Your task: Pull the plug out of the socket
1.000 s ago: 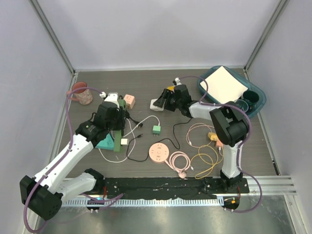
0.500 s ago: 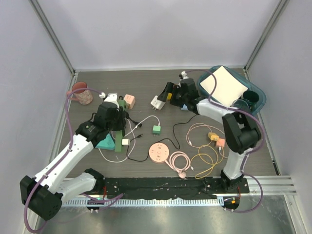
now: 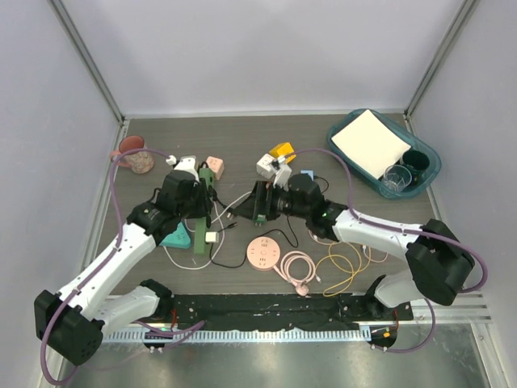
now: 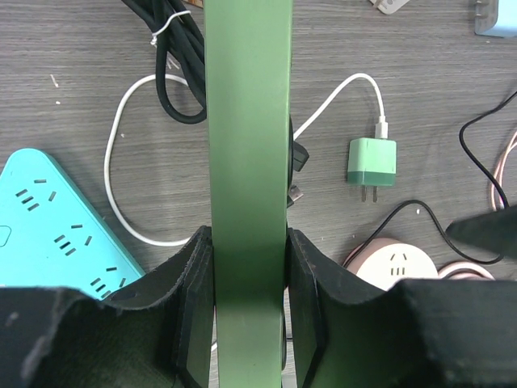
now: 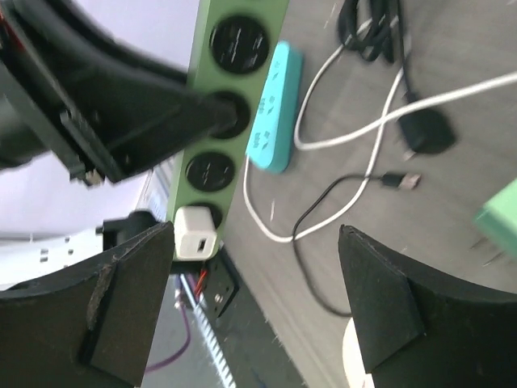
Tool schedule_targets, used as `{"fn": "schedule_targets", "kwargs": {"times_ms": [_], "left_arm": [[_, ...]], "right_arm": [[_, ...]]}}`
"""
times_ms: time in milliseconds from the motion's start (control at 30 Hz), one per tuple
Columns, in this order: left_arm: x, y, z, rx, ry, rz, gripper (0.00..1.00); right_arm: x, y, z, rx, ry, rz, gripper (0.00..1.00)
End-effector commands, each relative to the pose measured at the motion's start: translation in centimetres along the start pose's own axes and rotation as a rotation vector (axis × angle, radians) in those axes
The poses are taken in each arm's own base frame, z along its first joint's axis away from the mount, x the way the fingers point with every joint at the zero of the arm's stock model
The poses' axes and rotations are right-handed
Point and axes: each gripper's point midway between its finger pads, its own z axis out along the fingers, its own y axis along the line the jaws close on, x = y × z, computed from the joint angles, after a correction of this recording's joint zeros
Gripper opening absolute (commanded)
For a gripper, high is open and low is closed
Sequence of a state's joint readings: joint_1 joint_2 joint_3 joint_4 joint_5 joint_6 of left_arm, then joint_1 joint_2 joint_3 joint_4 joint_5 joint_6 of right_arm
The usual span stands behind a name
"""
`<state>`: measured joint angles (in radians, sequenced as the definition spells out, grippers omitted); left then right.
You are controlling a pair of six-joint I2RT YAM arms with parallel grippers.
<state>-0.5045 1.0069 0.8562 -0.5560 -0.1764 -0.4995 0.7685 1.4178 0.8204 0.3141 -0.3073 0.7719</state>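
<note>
My left gripper [image 4: 248, 311] is shut on a long green power strip [image 4: 246, 145] and holds it across its width, seen from above [image 3: 199, 217]. A white plug [image 5: 196, 232] sits in a socket near the strip's near end; it also shows in the top view [image 3: 208, 236]. My right gripper [image 3: 256, 206] is open and empty, just right of the strip and pointing at it. In the right wrist view its fingers [image 5: 121, 307] stand wide apart, with the plug near the left one. The strip's black round sockets [image 5: 218, 113] face that camera.
A teal power strip [image 3: 174, 237] lies left of the green one. A pink round socket [image 3: 262, 252], black and white cables [image 4: 153, 105], a green charger [image 4: 371, 162] and pink and yellow cable coils [image 3: 323, 267] lie nearby. A teal bin [image 3: 426, 166] stands back right, a pink cup [image 3: 133, 153] back left.
My right arm has moved from the back middle of the table toward the front and a little left, close beside the green strip. My left gripper still holds the strip in the same place.
</note>
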Motion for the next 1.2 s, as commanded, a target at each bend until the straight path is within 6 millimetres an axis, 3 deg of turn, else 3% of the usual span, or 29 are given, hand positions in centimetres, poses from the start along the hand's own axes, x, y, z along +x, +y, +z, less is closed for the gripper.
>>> {"fn": "schedule_targets", "kwargs": {"times_ms": [0,133,300,667,800,1000,1067,1100,1133,1167], "left_arm": [[-3.7,-1.9,-0.8,0.087,-0.145,-0.046,0.00],[-3.8,-2.0,-1.0,0.093,-0.158,-0.046,0.00],[-4.0,-2.0,-1.2,0.095,-0.165,-0.041,0.00],[-4.3,-2.1,-1.5,0.107,-0.181,-0.044,0.00],[-4.4,-2.2,-1.6,0.110,-0.184,-0.046,0.00],[-4.4,-2.0,-1.6,0.104,-0.191,-0.043,0.00],[-4.5,-2.0,-1.6,0.104,-0.191,-0.037,0.00],[-4.5,-2.1,-1.6,0.107,-0.191,-0.033,0.00],[-4.5,-2.0,-1.7,0.106,-0.195,-0.023,0.00],[-4.6,-2.0,-1.7,0.107,-0.201,-0.001,0.00]], "right_arm": [[1.5,5.0,0.0,-0.132,-0.043,0.019,0.87],[3.2,6.4,0.8,-0.181,-0.019,0.045,0.87],[5.5,6.3,2.6,-0.170,0.025,0.050,0.86],[7.0,8.8,4.9,-0.263,0.076,0.081,0.78],[7.9,8.8,5.3,-0.277,0.094,0.097,0.68],[8.5,8.8,5.3,-0.299,0.102,0.121,0.61],[8.5,8.7,5.2,-0.297,0.100,0.123,0.43],[8.4,8.7,5.1,-0.296,0.095,0.125,0.31],[8.3,8.6,5.0,-0.295,0.089,0.125,0.11],[8.5,8.5,4.8,-0.298,0.092,0.127,0.04]]}}
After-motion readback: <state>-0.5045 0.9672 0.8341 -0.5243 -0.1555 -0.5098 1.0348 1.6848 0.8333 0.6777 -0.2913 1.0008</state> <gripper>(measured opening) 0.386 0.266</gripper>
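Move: The white plug in the near end of the held green power strip lies about 8 cm back, 10 cm left and 2 cm below the right hand. From that hand the green charger is some 4 cm ahead and 5 cm right, the round pink socket about 10 cm back and 7 cm right, both roughly 14 cm below. From the left hand the white plug is about 9 cm back, 3 cm right and 6 cm lower. The right hand sweeps about 10 cm left and 8 cm back, pinching the white plug while the left holds the strip. ##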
